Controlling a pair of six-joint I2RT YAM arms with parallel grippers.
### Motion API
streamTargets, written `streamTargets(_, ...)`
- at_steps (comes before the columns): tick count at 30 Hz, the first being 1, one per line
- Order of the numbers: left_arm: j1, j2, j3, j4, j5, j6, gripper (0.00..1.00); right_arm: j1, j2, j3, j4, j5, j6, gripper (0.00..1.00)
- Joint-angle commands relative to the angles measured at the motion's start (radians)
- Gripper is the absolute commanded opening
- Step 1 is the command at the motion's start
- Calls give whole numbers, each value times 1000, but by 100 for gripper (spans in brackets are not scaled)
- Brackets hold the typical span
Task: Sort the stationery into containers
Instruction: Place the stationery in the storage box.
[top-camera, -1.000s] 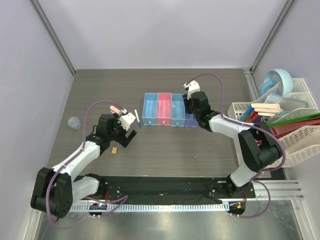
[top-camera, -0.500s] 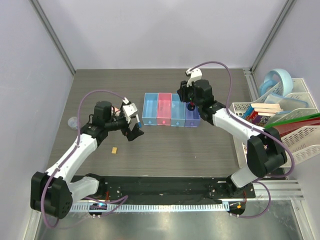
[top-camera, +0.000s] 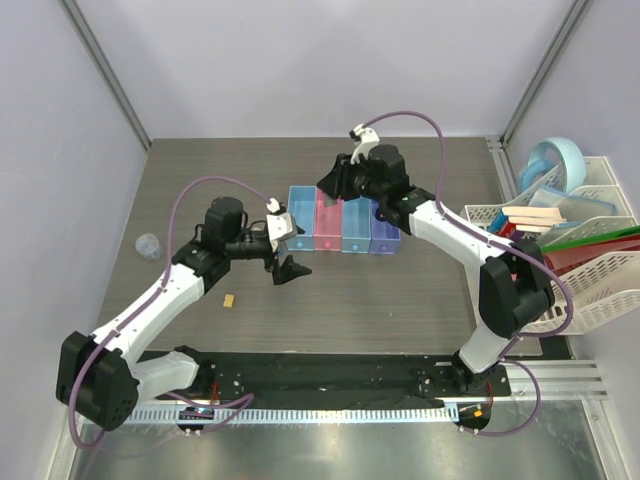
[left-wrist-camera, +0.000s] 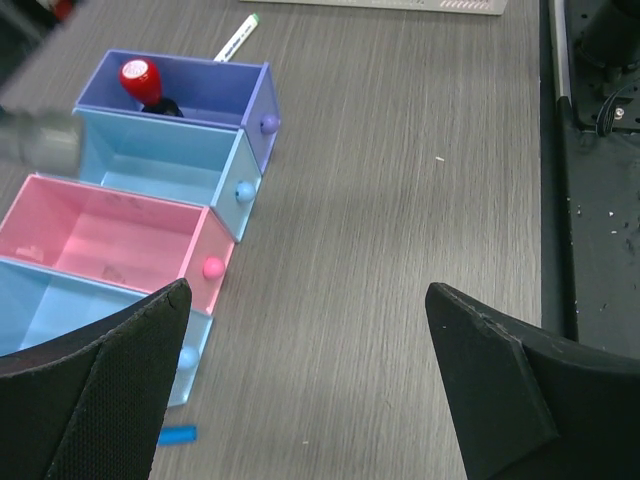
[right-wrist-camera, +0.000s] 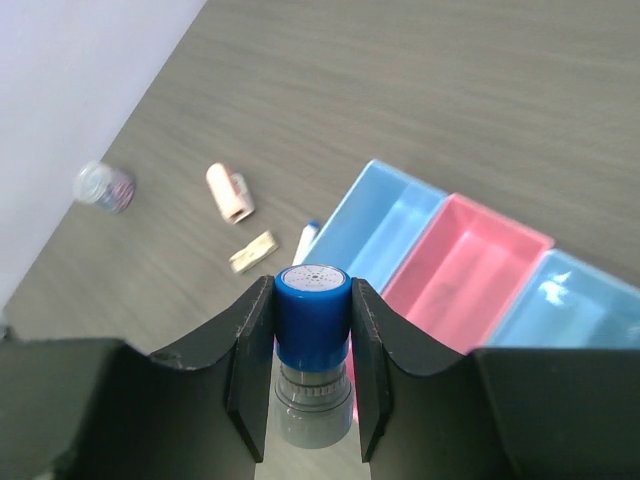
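Observation:
My right gripper (right-wrist-camera: 313, 288) is shut on a small grey cylinder with a blue cap (right-wrist-camera: 312, 330). It hovers above the left end of the row of four bins (top-camera: 301, 232), over the light blue one (right-wrist-camera: 395, 222) and the pink one (right-wrist-camera: 470, 268). The dark blue bin (left-wrist-camera: 205, 90) holds the red-capped black bottle (left-wrist-camera: 141, 80). My left gripper (left-wrist-camera: 308, 292) is open and empty, high in front of the bins (top-camera: 290, 268). A pink eraser (right-wrist-camera: 231, 192), a tan block (right-wrist-camera: 252, 252), a clear roll (right-wrist-camera: 103, 186) and a blue-capped pen (right-wrist-camera: 304, 240) lie left of the bins. A green-tipped pen (left-wrist-camera: 237, 37) lies beyond the dark blue bin.
A white rack (top-camera: 600, 290) with books and folders stands at the right edge, with a light blue round thing (top-camera: 556, 165) behind it. A black strip (top-camera: 330, 375) runs along the near edge. Grey walls close in the left and the back.
My right gripper has risen from the dark blue bin and swung left over the pink and light blue bins. My left gripper has moved right, from beside the tan block to the front of the bins.

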Motion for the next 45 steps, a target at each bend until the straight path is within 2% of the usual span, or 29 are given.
streamTargets(1, -14, 20, 77, 43, 10, 18, 100, 60, 2, 36, -2, -69, 56, 19)
streamTargets(6, -14, 41, 108, 29, -10, 13, 100, 97, -10, 16, 3, -77, 69, 19)
streamTargets(11, -17, 41, 94, 28, 56, 10, 100, 97, -6, 42, -9, -63, 72, 18)
streamTargets(14, -23, 38, 83, 26, 39, 16, 100, 98, -4, 41, -20, -43, 72, 17)
streamTargets(17, -23, 22, 67, 3, 10, 53, 100, 95, -13, 10, -25, 15, 14, 17)
streamTargets(21, -23, -8, 36, -17, -24, 84, 100, 27, -51, -50, -17, 44, -29, 17)
streamTargets(31, -23, -52, 16, -130, -127, 207, 100, -104, -145, -275, 135, 153, -258, 16)
streamTargets(36, -23, -58, 21, -147, -179, 225, 100, -115, -159, -383, 216, 181, -386, 17)
streamTargets(45, -21, -61, 16, -155, -197, 228, 100, -132, -147, -453, 321, 201, -453, 17)
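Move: The right hand already holds the blue-capped glue stick high over the pink compartment, whose middle is some 20 cm below it and 1 cm ahead. The purple compartment it is taken to lies 13 cm to the hand's right, 1 cm ahead and as far below; the red-capped bottle in there is 4 cm ahead, 13 cm right. Between them, a light-blue compartment sits 6 cm right, 1 cm ahead. From the left hand the purple compartment is about 17 cm ahead, 20 cm right, 18 cm below. Keeping its pinch on the glue stick, the right hand first drifts about 5 cm left and 4 cm back, then turns round and sweeps some 17 cm right while sinking about 11 cm, back across the box to the purple compartment. As it comes down, its fingertips dip roughly 25 degrees. The open left hand only eases a few centimetres left. ##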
